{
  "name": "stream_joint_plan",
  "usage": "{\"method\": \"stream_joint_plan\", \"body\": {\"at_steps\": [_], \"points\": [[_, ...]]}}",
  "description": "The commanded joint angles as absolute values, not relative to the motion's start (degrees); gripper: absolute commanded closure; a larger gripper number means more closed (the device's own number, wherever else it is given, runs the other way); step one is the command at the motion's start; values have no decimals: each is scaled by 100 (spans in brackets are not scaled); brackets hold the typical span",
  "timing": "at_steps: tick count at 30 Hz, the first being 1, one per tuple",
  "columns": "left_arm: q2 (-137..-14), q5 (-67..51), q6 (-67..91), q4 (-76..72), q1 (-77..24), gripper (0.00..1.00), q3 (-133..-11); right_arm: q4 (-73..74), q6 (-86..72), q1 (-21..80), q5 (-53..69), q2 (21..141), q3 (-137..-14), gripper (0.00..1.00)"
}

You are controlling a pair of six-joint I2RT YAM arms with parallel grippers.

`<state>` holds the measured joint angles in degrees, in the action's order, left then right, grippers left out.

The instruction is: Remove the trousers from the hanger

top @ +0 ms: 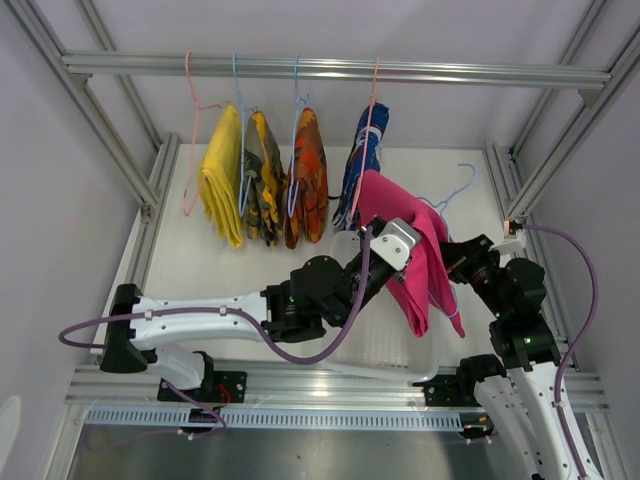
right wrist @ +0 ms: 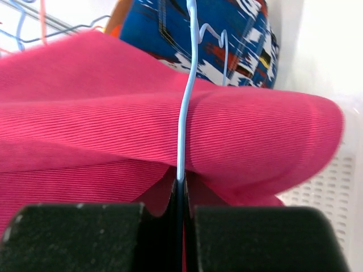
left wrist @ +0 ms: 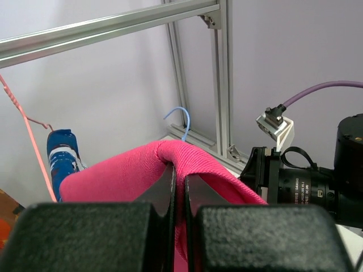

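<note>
The magenta-pink trousers (top: 420, 265) hang folded over a light blue hanger (right wrist: 187, 107) between my two arms, away from the rail. My left gripper (left wrist: 178, 177) is shut on the top fold of the pink cloth (left wrist: 130, 173); in the top view it (top: 416, 232) sits at the cloth's upper edge. My right gripper (right wrist: 180, 184) is shut on the thin hanger wire under the pink cloth (right wrist: 113, 113); from above it (top: 451, 262) is at the garment's right side. The hanger's hook (top: 462, 185) pokes out free behind.
On the rail (top: 330, 68) hang yellow (top: 222, 175), olive camouflage (top: 262, 180), orange camouflage (top: 305, 180) and blue patterned (top: 362, 160) trousers. A white perforated tray (top: 385, 340) lies below the arms. Frame posts (left wrist: 218, 73) stand at the sides.
</note>
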<state>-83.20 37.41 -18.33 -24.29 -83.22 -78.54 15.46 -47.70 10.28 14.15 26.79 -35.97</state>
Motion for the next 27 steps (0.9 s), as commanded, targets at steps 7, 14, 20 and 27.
{"method": "stream_joint_plan", "body": {"at_steps": [7,14,20,27], "points": [[-7454,3727,-2522,-3437,-8455,100,-8235,1380,-4614,1020,1257,2777,-3402,100],[-7014,3823,-2777,-3314,-8543,100,-8218,1547,-4509,1011,1248,2690,-3287,100],[-6654,3937,-2857,-3208,-8631,100,-7981,1898,-4263,1020,1134,2496,-3322,100],[-6039,3999,-2786,-3243,-8798,100,-7077,2416,-3903,1011,976,2303,-3647,100]]}}
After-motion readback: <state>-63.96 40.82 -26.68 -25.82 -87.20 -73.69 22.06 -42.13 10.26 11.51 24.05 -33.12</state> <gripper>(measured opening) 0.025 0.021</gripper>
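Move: The left hand grips the pink trousers, still threaded on the blue hanger. The hanger's middle is roughly 8 cm to this hand's right, 6 ahead and 16 below. The white basket's middle sits about 42 cm beneath the hand, some 4 cm ahead, and the blue patterned trousers hang around 15 cm ahead, 7 left and 10 lower. From the right hand, which pinches the hanger, the pink trousers' middle is some 6 cm left, level ahead, and 6 above. Keeping its pinch on the pink trousers, the left hand draws them off the blue hanger to the left and up, slowly at first, then faster: about 12 cm left and 9 cm up, the rise levelling off at the end. The right hand keeps hold of the hanger and sinks about 4 cm, opposing the pull; both grippers stay shut. ##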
